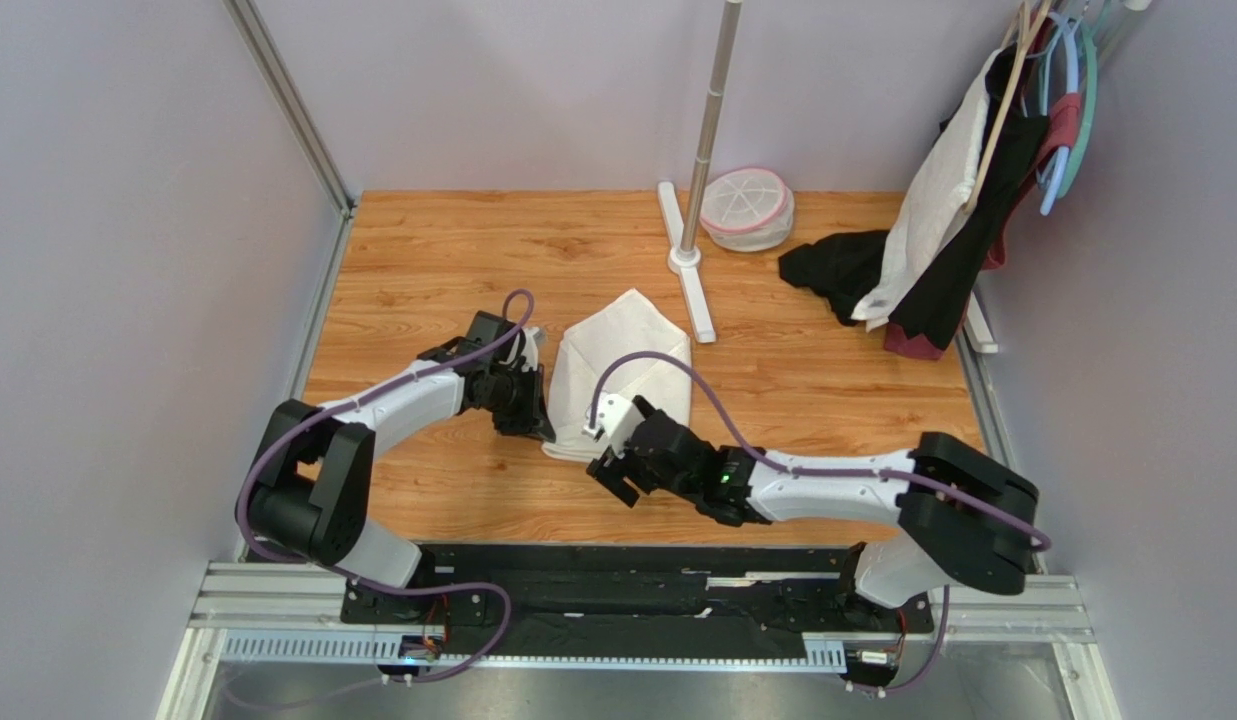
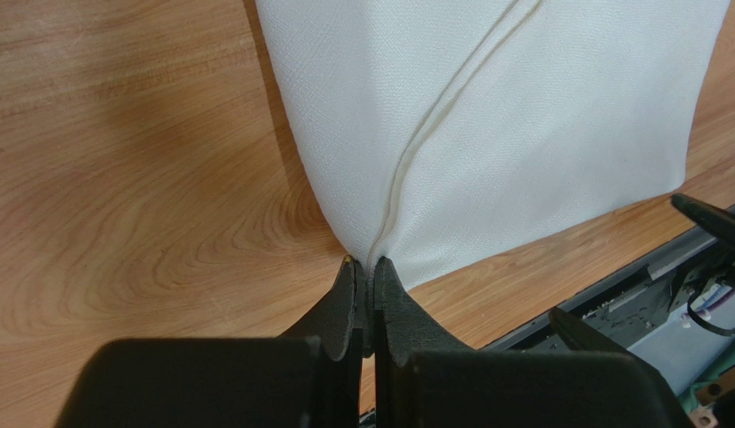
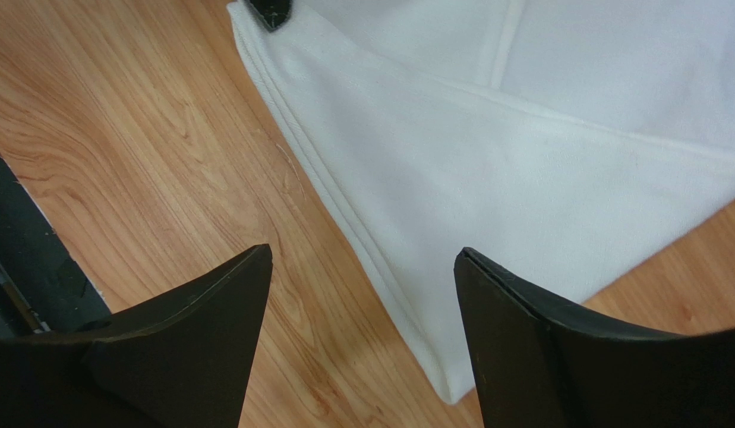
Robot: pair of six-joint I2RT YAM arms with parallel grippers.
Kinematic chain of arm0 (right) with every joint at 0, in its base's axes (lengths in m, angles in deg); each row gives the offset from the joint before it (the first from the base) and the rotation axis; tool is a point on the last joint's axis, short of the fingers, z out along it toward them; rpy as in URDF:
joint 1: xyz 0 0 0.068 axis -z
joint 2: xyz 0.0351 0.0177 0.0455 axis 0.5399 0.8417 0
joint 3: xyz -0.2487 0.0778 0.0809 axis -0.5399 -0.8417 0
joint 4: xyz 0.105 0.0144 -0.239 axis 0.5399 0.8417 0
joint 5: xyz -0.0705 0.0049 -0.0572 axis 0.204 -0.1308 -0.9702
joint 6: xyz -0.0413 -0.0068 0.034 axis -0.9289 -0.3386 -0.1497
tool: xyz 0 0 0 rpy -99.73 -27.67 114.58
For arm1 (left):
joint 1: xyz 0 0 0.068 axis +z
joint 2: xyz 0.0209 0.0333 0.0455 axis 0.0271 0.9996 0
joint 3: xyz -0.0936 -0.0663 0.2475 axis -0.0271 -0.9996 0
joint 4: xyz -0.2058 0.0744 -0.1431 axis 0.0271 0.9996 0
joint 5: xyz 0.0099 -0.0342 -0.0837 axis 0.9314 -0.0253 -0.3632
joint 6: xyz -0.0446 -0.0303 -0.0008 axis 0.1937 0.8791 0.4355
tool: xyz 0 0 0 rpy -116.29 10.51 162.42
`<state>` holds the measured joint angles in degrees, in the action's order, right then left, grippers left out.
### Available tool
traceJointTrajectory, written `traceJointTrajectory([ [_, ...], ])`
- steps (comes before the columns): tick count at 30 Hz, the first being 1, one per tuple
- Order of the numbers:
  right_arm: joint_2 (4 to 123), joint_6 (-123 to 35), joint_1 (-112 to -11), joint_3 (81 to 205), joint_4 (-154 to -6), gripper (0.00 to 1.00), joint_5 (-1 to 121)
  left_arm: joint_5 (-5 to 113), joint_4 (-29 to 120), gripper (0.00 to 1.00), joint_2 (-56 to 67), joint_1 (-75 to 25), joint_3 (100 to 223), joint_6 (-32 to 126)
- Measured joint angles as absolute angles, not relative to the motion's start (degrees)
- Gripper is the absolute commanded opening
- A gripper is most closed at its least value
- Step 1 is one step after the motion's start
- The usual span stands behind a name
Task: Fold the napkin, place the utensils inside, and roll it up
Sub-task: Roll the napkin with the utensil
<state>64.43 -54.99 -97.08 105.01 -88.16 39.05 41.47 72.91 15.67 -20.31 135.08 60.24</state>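
The cream-white napkin (image 1: 627, 360) lies folded on the wooden table, with a point toward the far side. My left gripper (image 1: 540, 411) is shut on the napkin's near left corner; in the left wrist view the jaws (image 2: 366, 264) pinch the cloth (image 2: 522, 116) where a hemmed fold line ends. My right gripper (image 1: 608, 447) is open and empty, low over the napkin's near edge. In the right wrist view its gripper (image 3: 362, 259) straddles the napkin's (image 3: 540, 152) folded edge and bare wood. The fork is not in view.
A metal pole on a white base (image 1: 690, 270) stands behind the napkin, with a round white dish (image 1: 747, 207) beside it. A black cloth (image 1: 832, 267) and hanging garments (image 1: 970, 180) are at the back right. A black rail (image 1: 624, 588) runs along the near edge.
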Motion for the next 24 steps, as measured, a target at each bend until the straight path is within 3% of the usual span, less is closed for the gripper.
traceJointTrajectory([
  [14,79.01,-70.22,-102.37,110.17,-93.23,0.68,30.02,41.34,75.23,0.0,18.22,-19.04,137.42,57.99],
  [20,82.84,-73.59,-103.55,111.2,-97.01,0.4,25.34,41.16,75.56,0.0,18.22,-18.72,137.72,57.64],
  [24,84.26,-74.68,-104.29,111.26,-97.82,0.27,23.57,41.07,75.6,0.0,18.22,-18.54,137.72,57.62],
])
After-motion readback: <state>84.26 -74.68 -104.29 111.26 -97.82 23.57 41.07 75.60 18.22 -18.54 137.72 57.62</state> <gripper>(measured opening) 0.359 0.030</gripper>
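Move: The near edge of the napkin, just left of its middle, is some 2 cm ahead of the right hand, 3 cm to its left and 5 cm below. The napkin's near left corner, still held by the left hand, is about 9 cm left and 3 cm ahead of the right hand; its near right corner is some 8 cm to the right, level with the hand. From the left hand, that stretch of near edge is roughly 6 cm right and 1 cm back. Down first, about 3.5 cm and a little left, the open right hand drops to the napkin's near edge, then eases forward and slightly left while rolling some 25 degrees, its left side sinking. Its fingers close from wide to about a third open, one on each side of the edge, taking the cloth between the tips. The left hand keeps its pinch on the left corner, nearly still. ##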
